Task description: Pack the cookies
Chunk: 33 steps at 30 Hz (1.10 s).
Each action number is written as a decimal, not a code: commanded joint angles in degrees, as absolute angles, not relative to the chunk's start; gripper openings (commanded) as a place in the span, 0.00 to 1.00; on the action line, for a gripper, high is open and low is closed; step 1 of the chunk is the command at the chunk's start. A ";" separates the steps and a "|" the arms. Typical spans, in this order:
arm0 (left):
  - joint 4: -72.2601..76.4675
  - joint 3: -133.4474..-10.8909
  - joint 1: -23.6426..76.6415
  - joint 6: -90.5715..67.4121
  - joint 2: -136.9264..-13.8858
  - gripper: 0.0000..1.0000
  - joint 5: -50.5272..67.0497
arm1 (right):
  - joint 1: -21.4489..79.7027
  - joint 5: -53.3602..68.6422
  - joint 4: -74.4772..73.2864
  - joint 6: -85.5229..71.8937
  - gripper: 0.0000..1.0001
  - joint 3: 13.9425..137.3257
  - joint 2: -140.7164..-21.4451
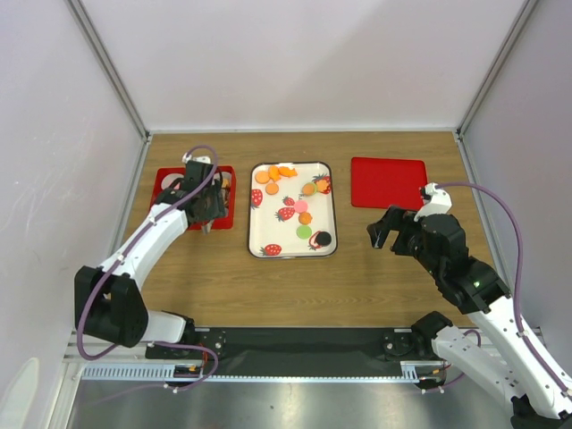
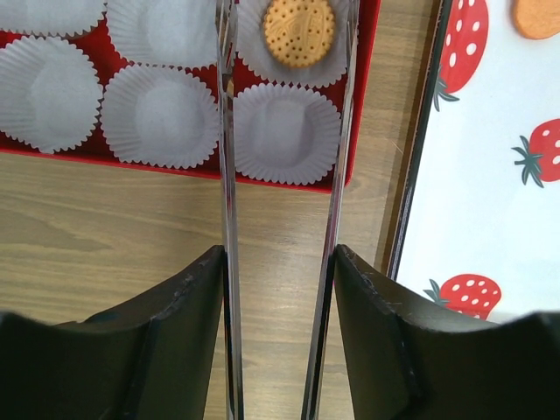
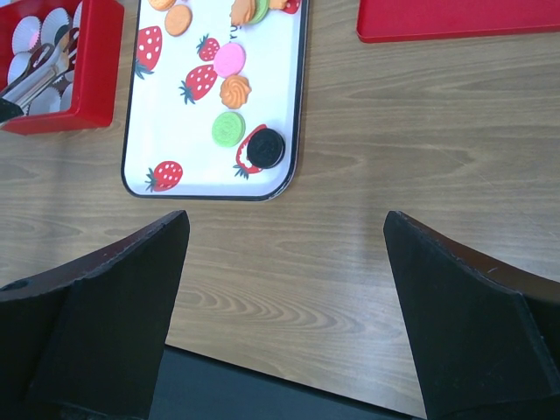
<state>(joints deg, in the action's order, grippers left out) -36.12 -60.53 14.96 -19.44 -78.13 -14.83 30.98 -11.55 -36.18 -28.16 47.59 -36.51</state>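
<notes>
Several cookies, mostly orange with a pink, a green and a black one, lie on the strawberry-print tray. My left gripper is part open around metal tongs, whose two blades stand apart against my fingers. The blade tips reach over the red box. Between them lies one round orange cookie, resting free in a white paper cup. The neighbouring paper cups hold nothing. My right gripper hangs open over bare wood, to the right of the tray, with nothing in it.
A flat red lid lies at the back right. The tray's dark rim runs close beside the box wall, with a narrow strip of wood between. The table's front edge meets a black strip below my right gripper.
</notes>
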 commanded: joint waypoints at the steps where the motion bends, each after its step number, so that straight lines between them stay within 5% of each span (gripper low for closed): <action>1: -35.59 -62.31 14.41 -18.90 -74.45 0.57 -15.12 | 30.85 -11.34 -36.12 -26.89 1.00 49.04 -36.21; 7: -39.11 -66.00 17.48 -18.72 -69.62 0.55 -14.94 | 30.85 -11.51 -35.95 -26.63 1.00 50.10 -37.09; 14: -40.96 -67.15 33.62 -23.11 -67.41 0.55 -19.07 | 30.76 -12.04 -36.12 -26.72 1.00 51.42 -37.88; 25: -35.33 -65.48 55.70 -29.97 -75.74 0.56 -20.13 | 30.85 -13.53 -38.32 -27.60 1.00 51.33 -36.83; 33: -33.66 -66.62 60.64 -30.85 -82.53 0.57 -19.95 | 30.85 -14.33 -39.37 -27.95 1.00 51.06 -35.77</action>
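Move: The black cookie on the tray lies about 30 cm to the right of my left hand, which holds the tongs, and some 3 cm farther back and 12 cm lower. The green cookie sits about 6 cm to the left of it and 2 cm farther out, and the orange swirl cookie 7 cm farther out and also 6 cm left. The boxed orange cookie is roughly 10 cm straight ahead of my left hand. From my right hand, the black cookie is about 8 cm ahead and 13 cm left. Still gripping the open tongs, I lift my left hand about 8 cm clear of the cookie box, then swing it some 23 cm right and 12 cm back to the near right corner of the tray. It turns clockwise about 35 degrees and sinks again, bringing the spread tips down towards the black cookie without closing them. ##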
